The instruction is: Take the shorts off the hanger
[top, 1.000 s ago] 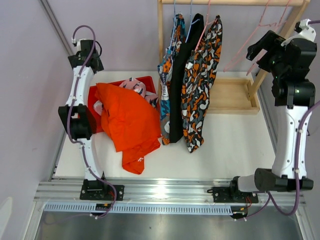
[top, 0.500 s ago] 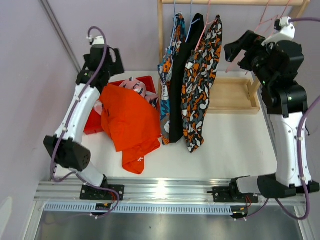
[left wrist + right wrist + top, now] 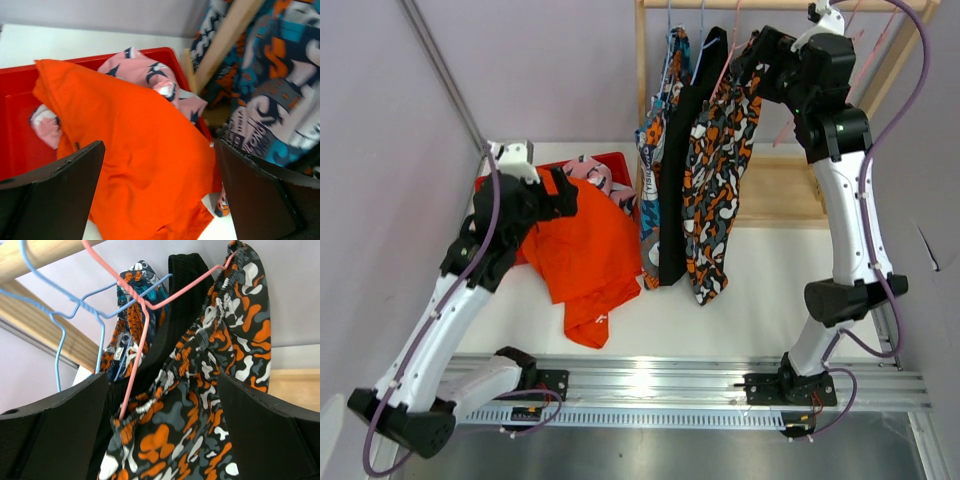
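Note:
Three pairs of shorts hang on the wooden rack: the orange-black-white blotched shorts on a pink hanger, the plain black shorts, and the blue printed shorts on a blue hanger. My right gripper is open, high at the rack, its jaws either side of the blotched pair's waistband. The plain orange shorts drape over the red bin, with the pink printed shorts beneath. My left gripper hangs open above the orange pair, holding nothing.
The rack's upright post stands just left of the hanging shorts. Its wooden base tray lies on the table at the right. Empty pink hangers hang at the rack's right end. A metal rail runs along the near edge.
My right arm swung left from the rack's right end to the blotched shorts. My left arm came forward and higher, from behind the bin to over the orange shorts.

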Controlling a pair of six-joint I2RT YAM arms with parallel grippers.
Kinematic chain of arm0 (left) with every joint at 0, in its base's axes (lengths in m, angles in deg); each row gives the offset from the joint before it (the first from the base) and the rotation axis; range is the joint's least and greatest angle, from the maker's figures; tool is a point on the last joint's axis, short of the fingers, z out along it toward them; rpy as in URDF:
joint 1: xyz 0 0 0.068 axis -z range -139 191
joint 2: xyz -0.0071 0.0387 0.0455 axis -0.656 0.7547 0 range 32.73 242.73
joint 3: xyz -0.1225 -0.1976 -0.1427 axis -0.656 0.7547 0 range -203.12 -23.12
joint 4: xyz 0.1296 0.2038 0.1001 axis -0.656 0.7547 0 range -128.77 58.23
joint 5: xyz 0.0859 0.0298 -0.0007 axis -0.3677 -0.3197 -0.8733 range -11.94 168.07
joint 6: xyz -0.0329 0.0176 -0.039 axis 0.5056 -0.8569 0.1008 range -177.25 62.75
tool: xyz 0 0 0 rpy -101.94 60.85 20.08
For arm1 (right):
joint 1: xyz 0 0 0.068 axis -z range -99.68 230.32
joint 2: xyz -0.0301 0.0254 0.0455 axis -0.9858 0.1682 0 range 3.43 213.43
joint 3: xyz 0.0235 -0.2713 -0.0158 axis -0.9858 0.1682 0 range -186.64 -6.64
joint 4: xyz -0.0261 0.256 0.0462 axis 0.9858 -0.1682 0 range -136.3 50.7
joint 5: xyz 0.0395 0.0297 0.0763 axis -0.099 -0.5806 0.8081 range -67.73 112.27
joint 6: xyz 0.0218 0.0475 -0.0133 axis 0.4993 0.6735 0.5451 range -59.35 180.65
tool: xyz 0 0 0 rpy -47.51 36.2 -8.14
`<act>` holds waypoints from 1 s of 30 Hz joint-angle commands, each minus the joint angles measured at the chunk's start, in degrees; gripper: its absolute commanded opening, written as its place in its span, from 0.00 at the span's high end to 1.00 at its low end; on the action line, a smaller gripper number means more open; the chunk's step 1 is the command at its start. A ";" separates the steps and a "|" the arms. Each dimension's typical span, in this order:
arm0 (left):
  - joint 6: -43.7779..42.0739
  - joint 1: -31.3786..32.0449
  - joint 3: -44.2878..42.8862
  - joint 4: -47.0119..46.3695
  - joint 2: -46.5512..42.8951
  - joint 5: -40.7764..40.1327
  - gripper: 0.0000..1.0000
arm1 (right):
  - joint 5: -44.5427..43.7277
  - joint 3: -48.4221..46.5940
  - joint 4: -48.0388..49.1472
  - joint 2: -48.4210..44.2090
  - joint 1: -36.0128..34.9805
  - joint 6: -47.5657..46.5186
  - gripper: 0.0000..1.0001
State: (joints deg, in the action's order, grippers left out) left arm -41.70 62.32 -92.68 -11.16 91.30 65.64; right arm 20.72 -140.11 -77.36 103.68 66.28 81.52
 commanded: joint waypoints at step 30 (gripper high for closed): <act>0.01 5.57 16.12 -6.96 -12.86 9.34 0.01 | -16.65 -7.51 7.74 9.97 -8.98 -0.12 1.00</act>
State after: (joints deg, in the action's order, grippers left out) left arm -40.78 67.17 -77.07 -16.42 79.39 72.90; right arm 6.93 -145.21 -73.10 115.72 57.66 82.81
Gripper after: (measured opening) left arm 0.994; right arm 0.043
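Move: The near arm of the pink hanger lies about 5 cm ahead of the right hand, 6 cm to its left and 4 cm lower. The camo shorts hang from it, their middle roughly 9 cm ahead, 3 cm left and 17 cm down; the black shorts hang beyond them, some 9 cm ahead, 10 cm left and 17 cm down. From the left hand that hanger arm is about 20 cm ahead, 30 cm right and 12 cm above. The right fingers close from wide open to almost shut, pinching the near arm of the pink hanger just below its twisted neck. To get there the hand goes about 5 cm each forward, left and down, easing back a centimetre to the right as it closes. The empty, open left hand first draws back 4 or 5 cm, also right and down, turning some 10 degrees clockwise, then waits above the orange shorts. ##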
